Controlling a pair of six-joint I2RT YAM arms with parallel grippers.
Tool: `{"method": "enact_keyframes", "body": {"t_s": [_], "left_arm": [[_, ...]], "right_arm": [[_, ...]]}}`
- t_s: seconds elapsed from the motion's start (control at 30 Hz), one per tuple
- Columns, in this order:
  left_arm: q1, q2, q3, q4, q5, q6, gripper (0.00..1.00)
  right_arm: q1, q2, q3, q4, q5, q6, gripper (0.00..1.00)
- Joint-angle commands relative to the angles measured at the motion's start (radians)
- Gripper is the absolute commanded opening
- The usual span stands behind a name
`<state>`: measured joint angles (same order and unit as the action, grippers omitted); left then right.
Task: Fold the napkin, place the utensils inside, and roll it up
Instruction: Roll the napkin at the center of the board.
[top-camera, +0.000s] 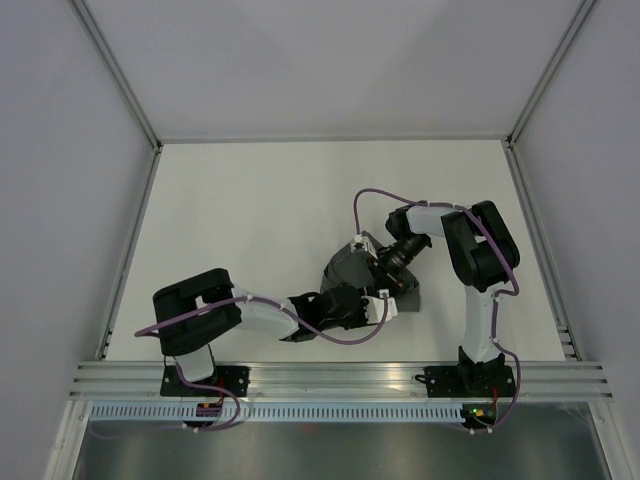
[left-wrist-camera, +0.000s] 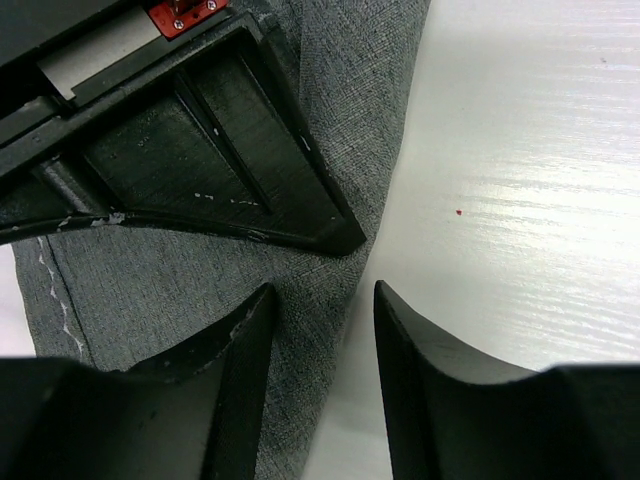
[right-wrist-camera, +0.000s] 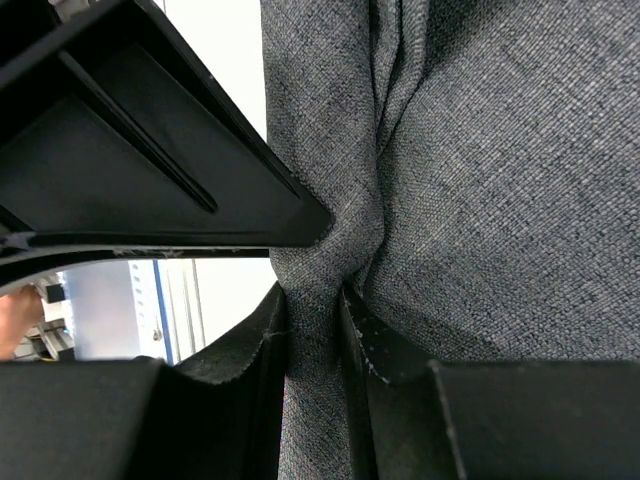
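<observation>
The dark grey napkin (top-camera: 345, 268) lies bunched on the white table between both grippers. My right gripper (right-wrist-camera: 315, 295) is shut on a gathered fold of the napkin (right-wrist-camera: 500, 150), with the cloth pinched tight between both fingers. My left gripper (left-wrist-camera: 320, 290) is open just beside it. The napkin's edge (left-wrist-camera: 350, 80) runs into its gap, with the left finger (left-wrist-camera: 230, 350) over cloth and the right finger (left-wrist-camera: 420, 360) over bare table. The other gripper's finger (left-wrist-camera: 230, 150) is close ahead. From above, the two grippers (top-camera: 352, 303) (top-camera: 368, 262) almost touch. The utensils are out of view.
The white table (top-camera: 250, 210) stretches back and left of the cloth. An aluminium rail (top-camera: 340, 378) runs along the near edge by the arm bases. White walls with metal posts (top-camera: 120, 80) close in the sides and back.
</observation>
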<state>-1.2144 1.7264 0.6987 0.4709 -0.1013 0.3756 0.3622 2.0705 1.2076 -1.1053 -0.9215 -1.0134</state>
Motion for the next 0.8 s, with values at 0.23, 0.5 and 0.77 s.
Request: {"method": "enact_keyframes", "body": {"t_s": [0.23, 0.5, 0.77], "left_arm": [[-0.007, 0.085, 0.039, -0.001, 0.054, 0.031, 0.26], [0.003, 0.119, 0.068, -0.095, 0.101, -0.033, 0.02], [0.053, 0.13, 0.11, -0.199, 0.244, -0.144, 0.02]], "right_arm": [[-0.012, 0.065, -0.011, 0.11, 0.177, -0.048, 0.25], [-0.02, 0.043, -0.01, 0.12, 0.177, -0.033, 0.38], [-0.052, -0.07, -0.002, 0.14, 0.159, -0.005, 0.54]]}}
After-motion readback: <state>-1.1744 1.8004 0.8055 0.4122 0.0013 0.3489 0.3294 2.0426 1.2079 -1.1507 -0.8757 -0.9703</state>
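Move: The napkin's rolled near edge runs just under the left fingertips, which stand open astride it; the spot they will pinch is about 1 cm ahead, 1 cm to the right and 1 cm down. The flat part of the napkin is centred some 5 cm ahead and 4 cm to the left of the left hand. The right hand already pinches the same roll right at its fingers; from it the flat part lies about 3 cm ahead and 4 cm left. The napkin's rolled near edge gets caught between the left fingers, which sink slightly and close on it while the right fingers still pinch the roll close by. Keeping that grip, the left hand draws to its right, about 2 cm in all; the right hand eases some 1.5 cm the same way, then opens, lets go of the roll and starts to lift slightly. ##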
